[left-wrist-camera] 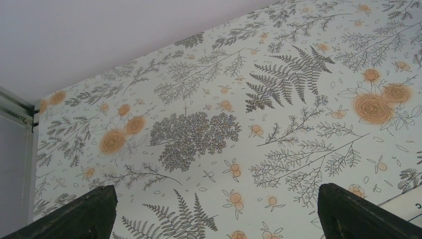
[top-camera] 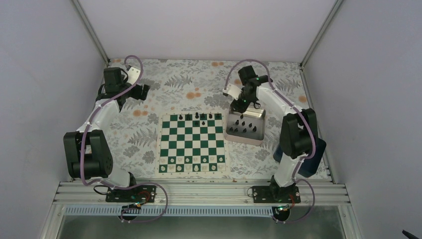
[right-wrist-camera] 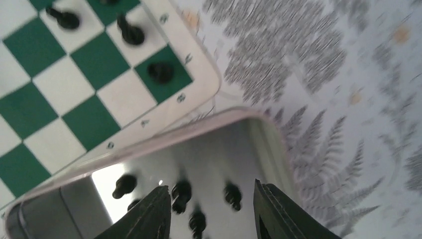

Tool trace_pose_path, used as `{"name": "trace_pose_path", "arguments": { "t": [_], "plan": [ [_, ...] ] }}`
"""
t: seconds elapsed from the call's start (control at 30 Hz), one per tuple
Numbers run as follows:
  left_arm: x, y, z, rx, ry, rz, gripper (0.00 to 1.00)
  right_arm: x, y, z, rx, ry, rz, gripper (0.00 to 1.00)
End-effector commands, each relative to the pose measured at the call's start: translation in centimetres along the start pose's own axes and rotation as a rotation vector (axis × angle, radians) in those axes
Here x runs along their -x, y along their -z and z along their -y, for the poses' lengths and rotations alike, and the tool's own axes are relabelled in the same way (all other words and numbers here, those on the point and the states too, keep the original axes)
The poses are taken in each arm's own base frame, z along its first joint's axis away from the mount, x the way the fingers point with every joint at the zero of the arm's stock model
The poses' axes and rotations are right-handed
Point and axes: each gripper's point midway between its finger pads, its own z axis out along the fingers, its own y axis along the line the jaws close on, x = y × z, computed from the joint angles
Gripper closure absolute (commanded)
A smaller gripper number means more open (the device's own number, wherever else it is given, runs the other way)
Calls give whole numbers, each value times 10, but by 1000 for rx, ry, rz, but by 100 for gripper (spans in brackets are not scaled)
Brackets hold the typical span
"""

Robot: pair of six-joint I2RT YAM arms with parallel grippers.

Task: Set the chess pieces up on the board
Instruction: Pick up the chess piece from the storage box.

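Observation:
The green and white board (top-camera: 191, 144) lies mid-table, with several black chess pieces (top-camera: 197, 116) along its far row. More black pieces (top-camera: 245, 128) lie in the silvery tray (top-camera: 244, 141) just right of the board. My right gripper (top-camera: 240, 105) hovers over the tray's far end. In the right wrist view it (right-wrist-camera: 211, 201) stands open above loose pieces (right-wrist-camera: 181, 191) on the tray floor (right-wrist-camera: 214, 154), gripping none. The board's corner (right-wrist-camera: 45, 109) shows there with three pieces (right-wrist-camera: 130, 32). My left gripper (top-camera: 142, 92) is wide open over bare cloth (left-wrist-camera: 219, 219).
Small white pieces (top-camera: 191, 168) line the board's near row. A dark blue box (top-camera: 311, 157) sits behind the right arm's base. The floral tablecloth (left-wrist-camera: 278, 84) covers the table, and grey walls close in on three sides.

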Motion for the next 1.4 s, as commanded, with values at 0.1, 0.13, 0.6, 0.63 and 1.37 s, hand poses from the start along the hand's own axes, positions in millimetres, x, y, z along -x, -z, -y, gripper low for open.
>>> {"name": "trace_pose_path", "arguments": {
  "t": [0.1,0.13,0.6,0.63,1.37],
  "plan": [
    [0,-1,0,-10,11,2,0,-35,-22,-26,61,-13,-58,56],
    [1,0,0,-10,11,3,0,-39,-27,-27,65,-18,-69,56],
    [-3,-1,1,-14,12,-4,0,-73,-59,-23,72,-61,-153,56],
    [-3,-1,2,-15,11,-3,0,-74,-60,-22,72,-64,-154,56],
    [9,-9,18,-53,-44,4,0,-110,-9,8,36,-195,-116,56]
  ]
}}
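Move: The chess piece the right hand seems bound for stands inside the storage box, about 9 cm to the hand's right, 6 cm back and 10 cm below. At the same depth, the piece nearest the box's far wall lies 5 cm right and 2 cm back of the hand. Another is 6 cm right and 5 cm back, and a third 11 cm right and 8 cm back. From the left hand, the target piece is about 50 cm right, 12 cm back and 17 cm below. Down and back together, the right hand sinks quickly over the near-left part of the far wall into the box's space, then eases straight lower to about 8 cm of drop. It then slides right, fast at the end, for some 7 cm in all, rising a centimetre over the pieces. The fingers tip about 10 degrees nearer vertical and stay half open, with nothing between them. ##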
